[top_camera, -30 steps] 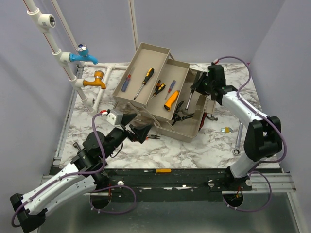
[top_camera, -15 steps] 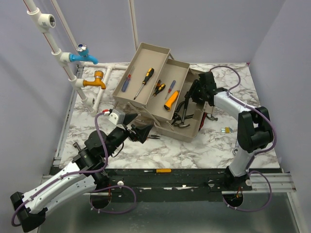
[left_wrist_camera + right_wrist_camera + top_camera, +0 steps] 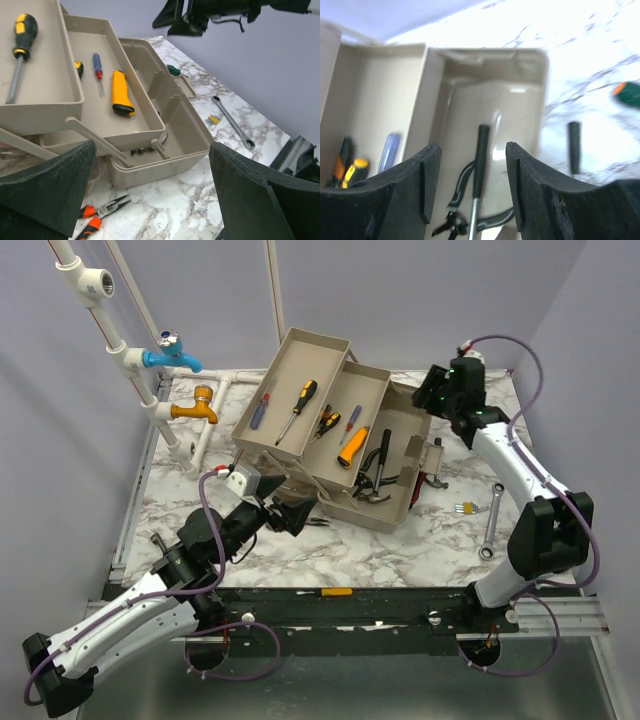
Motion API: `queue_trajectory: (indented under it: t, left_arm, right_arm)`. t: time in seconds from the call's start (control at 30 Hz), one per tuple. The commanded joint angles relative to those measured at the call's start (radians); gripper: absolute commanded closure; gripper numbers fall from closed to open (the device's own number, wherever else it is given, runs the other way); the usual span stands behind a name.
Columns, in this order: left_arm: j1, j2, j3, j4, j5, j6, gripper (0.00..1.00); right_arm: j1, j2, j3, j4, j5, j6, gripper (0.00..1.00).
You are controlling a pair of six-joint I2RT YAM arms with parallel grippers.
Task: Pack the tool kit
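Note:
The beige toolbox (image 3: pixel 395 502) stands open mid-table with its trays (image 3: pixel 290 390) folded out to the left; they hold several screwdrivers and a yellow-handled tool (image 3: pixel 120 92). A black-handled tool (image 3: pixel 481 160) and black pliers (image 3: pixel 368 485) lie in the box's bottom. My right gripper (image 3: pixel 437 392) hovers above the box's far right end, open and empty, behind and to the right of that black-handled tool. My left gripper (image 3: pixel 285 500) is wide open in front of the box's near left corner, above orange-handled pliers (image 3: pixel 100 215) lying on the marble.
A silver wrench (image 3: pixel 492 522), a small yellow piece (image 3: pixel 464 507) and red-handled pliers (image 3: pixel 436 480) lie right of the box. White pipes with a blue tap (image 3: pixel 172 358) and an orange tap (image 3: pixel 195 408) stand at the left edge. A yellow-handled screwdriver (image 3: pixel 335 592) rests on the front rail.
My right gripper lowered the black-handled tool into the box's bottom, opened, and has risen back toward the far right. The left arm has barely moved.

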Motion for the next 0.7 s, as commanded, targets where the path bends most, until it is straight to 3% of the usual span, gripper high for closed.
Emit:
queue_trajectory:
  t: [0.0, 0.1, 0.17, 0.5, 0.57, 0.67]
  left_arm:
    - [-0.006, 0.051, 0.024, 0.001, 0.113, -0.064, 0.01]
    - [-0.006, 0.082, 0.036, -0.003, 0.134, -0.078, 0.01]
    - [-0.006, 0.085, 0.039, -0.004, 0.134, -0.08, 0.01]
    - [-0.006, 0.09, 0.124, -0.074, 0.187, -0.14, 0.01]
    - [-0.006, 0.099, 0.148, -0.102, 0.198, -0.146, 0.01]
    - [-0.006, 0.117, 0.18, -0.139, 0.194, -0.143, 0.01]
  right_arm:
    - [-0.164, -0.038, -0.035, 0.088, -0.087, -0.052, 0.36]
    - [-0.226, 0.0, -0.01, 0.069, -0.046, -0.065, 0.23]
    - [-0.267, 0.032, 0.01, 0.056, -0.023, -0.09, 0.19]
    - [-0.317, 0.296, 0.216, -0.13, -0.02, -0.345, 0.19]
    - [-0.316, 0.339, 0.258, -0.14, 0.015, -0.367, 0.01]
    - [-0.319, 0.398, 0.314, -0.166, 0.01, -0.427, 0.0]
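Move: The green screwdriver lies on the table about 19 cm right of the right hand, some 8 cm ahead and 23 cm below. The hammer in the box is about 13 cm left and 5 cm back of that hand. A black handle outside the box is some 6 cm right and 2 cm ahead. From the left hand the screwdriver is roughly 73 cm right and 38 cm ahead. Right hand swings 16 cm right towards the green screwdriver, then sinks about 10 cm, tipping down, fingers opening wide. ##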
